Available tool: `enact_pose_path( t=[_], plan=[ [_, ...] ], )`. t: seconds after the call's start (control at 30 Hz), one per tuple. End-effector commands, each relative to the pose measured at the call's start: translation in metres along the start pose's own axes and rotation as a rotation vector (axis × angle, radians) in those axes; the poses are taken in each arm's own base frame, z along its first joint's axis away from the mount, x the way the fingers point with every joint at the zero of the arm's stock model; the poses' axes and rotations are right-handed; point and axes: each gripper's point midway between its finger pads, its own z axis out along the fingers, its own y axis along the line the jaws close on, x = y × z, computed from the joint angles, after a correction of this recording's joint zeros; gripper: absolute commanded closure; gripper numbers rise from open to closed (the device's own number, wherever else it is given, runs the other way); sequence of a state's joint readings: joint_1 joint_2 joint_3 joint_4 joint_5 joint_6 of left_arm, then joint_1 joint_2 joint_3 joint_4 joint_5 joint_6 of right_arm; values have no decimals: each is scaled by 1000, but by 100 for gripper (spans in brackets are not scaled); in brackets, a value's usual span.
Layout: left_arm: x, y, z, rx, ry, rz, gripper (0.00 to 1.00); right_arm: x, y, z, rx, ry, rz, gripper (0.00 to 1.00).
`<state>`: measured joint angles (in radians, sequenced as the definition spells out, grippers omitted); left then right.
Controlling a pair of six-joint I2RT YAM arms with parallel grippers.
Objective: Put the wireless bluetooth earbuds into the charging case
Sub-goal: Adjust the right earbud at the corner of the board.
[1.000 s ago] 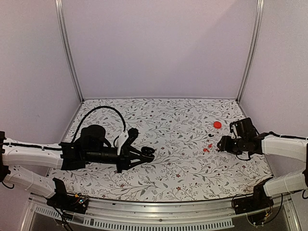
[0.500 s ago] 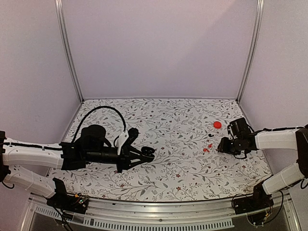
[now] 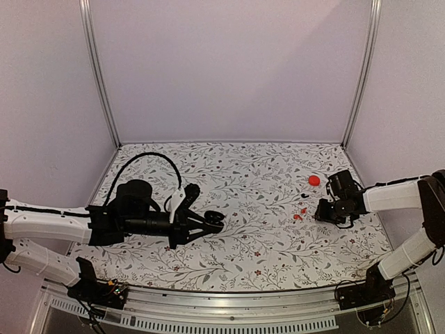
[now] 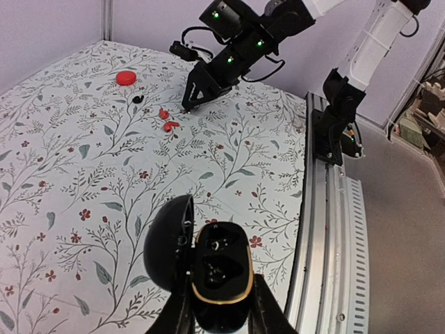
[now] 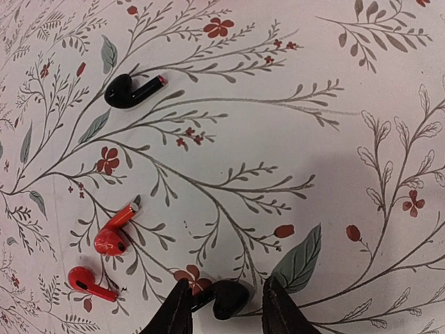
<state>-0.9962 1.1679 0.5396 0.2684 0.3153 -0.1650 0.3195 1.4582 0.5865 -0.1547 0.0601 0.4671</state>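
My left gripper [image 4: 221, 309] is shut on a black charging case [image 4: 221, 271] with a gold rim. Its lid [image 4: 165, 254] is swung open and both wells look empty. The case is held well above the table at the left [image 3: 211, 223]. My right gripper [image 5: 224, 306] is down on the table at the right [image 3: 320, 211], with its jaws astride a black earbud [image 5: 229, 298]. The left finger touches the bud's stem, and a gap remains at the right finger. Two red earbuds [image 5: 113, 234] [image 5: 87, 282] lie just to its left. Another black earbud [image 5: 132, 89] lies farther off.
A small round red case [image 3: 314, 180] sits behind the earbuds near the right wall. A black cable [image 3: 149, 158] loops over the left arm. The metal rail [image 4: 327, 209] runs along the table's near edge.
The right gripper's jaws have narrowed around the black earbud, and the right forearm has shifted slightly. The left arm and the case have not moved.
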Motion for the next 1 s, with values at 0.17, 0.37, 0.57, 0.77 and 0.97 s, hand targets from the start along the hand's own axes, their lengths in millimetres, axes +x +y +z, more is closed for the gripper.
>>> enact_pose_path(
  t=[0.17,0.37,0.57,0.77,0.97],
  plan=[
    [-9,2,-1,6,-35,12,100,-15,3,4,9,-27,-4,72],
    [-8,3,-1,7,-32,10,100,-13,5,7,0,-16,-12,78],
    [-7,3,0,9,-32,8,100,-13,5,6,-5,-13,-13,82],
    [-9,3,1,8,-34,7,100,-12,6,7,-9,-4,-16,82],
    [-8,3,1,9,-31,8,100,-10,8,9,-17,5,-24,88]
  ],
)
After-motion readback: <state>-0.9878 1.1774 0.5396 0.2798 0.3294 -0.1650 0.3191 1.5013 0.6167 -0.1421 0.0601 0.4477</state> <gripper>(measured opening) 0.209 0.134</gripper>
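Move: The right earbud, black, lies just under the right hand's fingertips, about 1 cm ahead and 1 cm below the hand point. Of the two red earbuds, one is some 5 cm to that hand's left and 3 cm ahead, the other about 7 cm left and 1 cm ahead; the other black earbud sits 10 cm ahead and 4 cm left, all on the table. From the left hand the right earbud is roughly 36 cm right, 13 cm ahead and 17 cm lower. The right hand's fingertips close in on the black earbud's rounded head from both sides, going from about a third open to nearly shut and ending with the head pinched between them. Meanwhile the hand eases about 1 cm forward, low over the table, its downward slant practically unchanged. ##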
